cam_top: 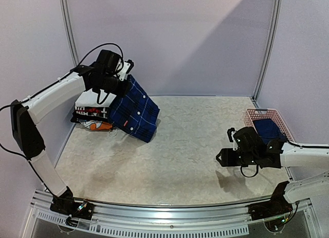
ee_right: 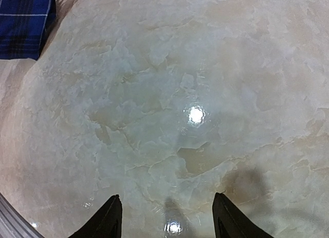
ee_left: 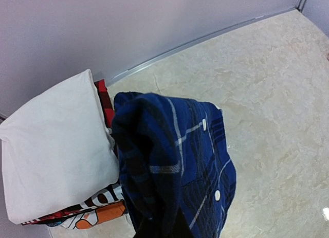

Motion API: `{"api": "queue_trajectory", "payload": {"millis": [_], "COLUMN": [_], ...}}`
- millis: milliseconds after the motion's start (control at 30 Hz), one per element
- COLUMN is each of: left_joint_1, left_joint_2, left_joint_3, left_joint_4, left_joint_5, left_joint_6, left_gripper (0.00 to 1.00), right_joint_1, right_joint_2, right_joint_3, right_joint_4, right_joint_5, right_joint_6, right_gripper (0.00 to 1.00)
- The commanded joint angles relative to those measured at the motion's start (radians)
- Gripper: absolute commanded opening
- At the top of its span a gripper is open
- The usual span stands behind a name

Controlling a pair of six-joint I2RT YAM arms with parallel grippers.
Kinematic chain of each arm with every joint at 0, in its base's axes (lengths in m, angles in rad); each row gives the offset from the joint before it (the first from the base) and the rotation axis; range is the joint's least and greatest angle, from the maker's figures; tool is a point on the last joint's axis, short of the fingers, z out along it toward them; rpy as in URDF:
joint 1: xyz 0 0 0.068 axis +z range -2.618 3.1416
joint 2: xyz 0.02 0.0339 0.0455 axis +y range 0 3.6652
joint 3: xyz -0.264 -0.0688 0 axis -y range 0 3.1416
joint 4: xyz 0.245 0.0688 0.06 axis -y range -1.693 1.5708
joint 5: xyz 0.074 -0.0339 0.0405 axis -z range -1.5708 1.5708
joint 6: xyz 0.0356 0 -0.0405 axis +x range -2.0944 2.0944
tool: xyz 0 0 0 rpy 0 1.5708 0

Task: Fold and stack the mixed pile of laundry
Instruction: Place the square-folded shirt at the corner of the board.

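The dark-blue plaid shirt (cam_top: 136, 110) hangs from my left gripper (cam_top: 125, 77), which is shut on its upper edge at the back left. Its lower end drapes down to the table. In the left wrist view the plaid shirt (ee_left: 175, 161) fills the middle and hides my fingers. A corner of the plaid shirt (ee_right: 23, 22) shows at the top left of the right wrist view. The navy T-shirt (cam_top: 267, 129) lies in the pink basket (cam_top: 255, 113) at the right. My right gripper (cam_top: 224, 157) (ee_right: 167, 222) hovers open over bare table, holding nothing.
A stack of folded garments, white (cam_top: 87, 100) (ee_left: 51, 156) on top and black with red and orange lettering (ee_left: 95, 217) below, sits just left of the hanging shirt, against the back-left wall. Walls enclose the table on three sides.
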Motion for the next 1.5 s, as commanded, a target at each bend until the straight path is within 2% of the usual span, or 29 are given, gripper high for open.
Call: {"api": "queue_trajectory", "payload": {"millis": [0,733,1067,1467], "left_joint_1": [0.046,0.16,0.213,0.347], "left_joint_2": [0.007,0.062,0.096,0.208], "left_joint_3": [0.102,0.463,0.509,0.583], "left_joint_4": [-0.061,-0.218,-0.225,-0.211], "left_joint_5": [0.018,0.067,0.05,0.138], "left_joint_6": [0.046,0.09,0.106,0.114], "left_gripper": [0.0,0.0,0.0,0.0], "right_joint_1": [-0.005,-0.005,-0.004,-0.004], "right_joint_2": [-0.038,-0.013,-0.01,0.024], "right_joint_3": [-0.022,-0.022,-0.03,-0.036], "right_joint_4": [-0.022,-0.007,-0.005,0.011], "right_joint_5": [-0.006,-0.004,-0.003,-0.005], "right_joint_6": [-0.004,-0.015,-0.013,-0.01], "right_gripper": [0.61,0.59,0.59,0.59]}}
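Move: Some 18 cm to the left of the left hand and about 14 cm farther out stands the folded stack with the white shirt on top, in the board's back-left corner, its middle roughly 20 cm lower. Under the stack's front edge lies the orange-print garment, about 19 cm left of this hand, 2 cm ahead and 25 cm below. From the right hand, the stack lies some 34 cm ahead, 63 cm to the left and about level. Carrying the folded plaid shirt by its pinched upper corner, the left hand swings about 12 cm left and 7 cm forward over the stack, first climbing some 12 cm, then sinking about 3 cm while it pushes on left and forward. The wrist turns roughly 10 degrees counter-clockwise and tips up a little; the fingers keep their grip. ##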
